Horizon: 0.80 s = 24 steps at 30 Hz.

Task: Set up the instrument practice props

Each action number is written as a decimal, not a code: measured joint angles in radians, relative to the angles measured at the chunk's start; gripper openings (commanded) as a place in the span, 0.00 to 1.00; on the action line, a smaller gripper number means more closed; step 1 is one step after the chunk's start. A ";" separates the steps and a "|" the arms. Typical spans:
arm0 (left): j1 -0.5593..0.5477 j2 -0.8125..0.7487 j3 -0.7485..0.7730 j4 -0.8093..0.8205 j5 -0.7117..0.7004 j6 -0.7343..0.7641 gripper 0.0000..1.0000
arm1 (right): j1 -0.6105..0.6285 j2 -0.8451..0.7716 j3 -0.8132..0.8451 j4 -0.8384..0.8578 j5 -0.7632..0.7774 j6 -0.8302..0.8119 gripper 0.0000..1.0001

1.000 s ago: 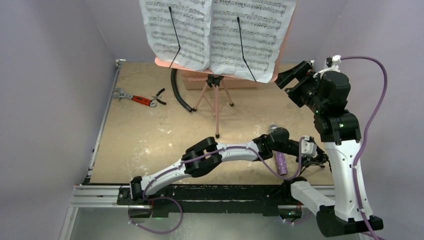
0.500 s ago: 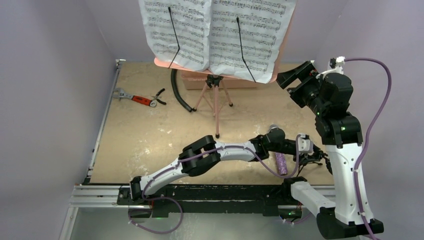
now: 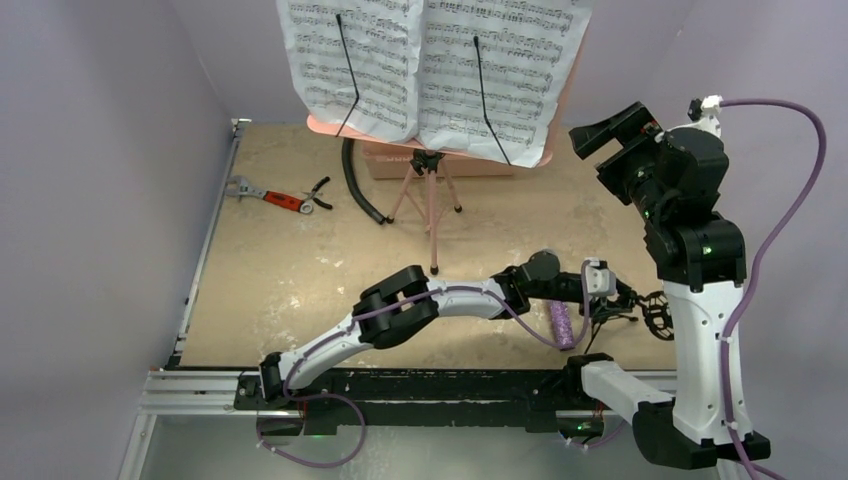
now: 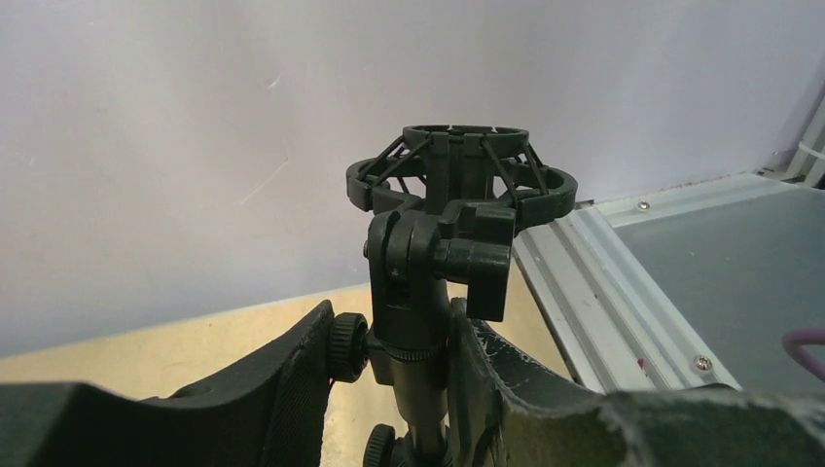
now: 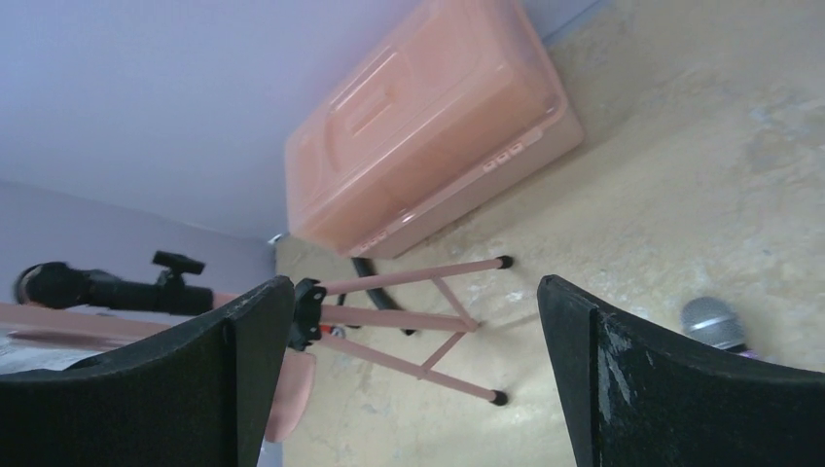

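Observation:
The pink music stand [image 3: 431, 200] stands at the back on tripod legs, white sheet-music pages [image 3: 430, 70] spread on it; its legs [image 5: 409, 311] show in the right wrist view. My left gripper [image 3: 606, 298] [image 4: 394, 326] is shut on the stem of the small black mic stand [image 4: 428, 263], whose ring cradle [image 3: 655, 312] sticks out to the right. The purple glittery microphone [image 3: 562, 325] lies on the table just under my left wrist, its grey head [image 5: 715, 323] visible. My right gripper [image 3: 610, 135] [image 5: 413, 379] hangs open and empty, high at the right.
A pink translucent box [image 3: 385, 160] [image 5: 428, 126] sits behind the music stand. The red-handled wrench [image 3: 262, 194] and pliers [image 3: 318, 195] lie at the back left, beside a black hose [image 3: 358, 190]. A metal rail [image 3: 200, 385] runs along the near edge.
My left gripper kept hold of the mic stand and shifted it a little back. My right arm rose and swung right, away from the music stand.

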 measured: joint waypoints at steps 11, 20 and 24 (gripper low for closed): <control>0.035 -0.063 -0.073 0.094 -0.011 -0.050 0.00 | 0.000 0.002 0.022 -0.038 0.171 -0.096 0.98; 0.047 -0.225 -0.163 0.182 -0.066 -0.055 0.00 | 0.000 0.003 0.042 -0.006 0.241 -0.195 0.98; 0.056 -0.397 -0.355 0.252 -0.098 -0.064 0.00 | 0.000 0.002 0.042 0.002 0.258 -0.229 0.98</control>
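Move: Already in the left fingers is the black mic stand, gripped just below its ring-shaped shock mount. The purple microphone lies about 9 cm to this hand's left, 2 cm farther out and some 15 cm below; the music stand's front foot is roughly 35 cm left, 10 cm ahead and 17 cm below. From the empty right hand the microphone is about 13 cm back, 2 cm left and 44 cm down. Lifting the mic stand about 15 cm, the left hand first edges a little forward, then climbs ever faster and swings some 8 cm left, back over the table; its fingers keep their grip and tip up about 15 degrees. The open right hand draws about 5 cm to the right, high above the table, its left side rolling down as it turns clockwise. ##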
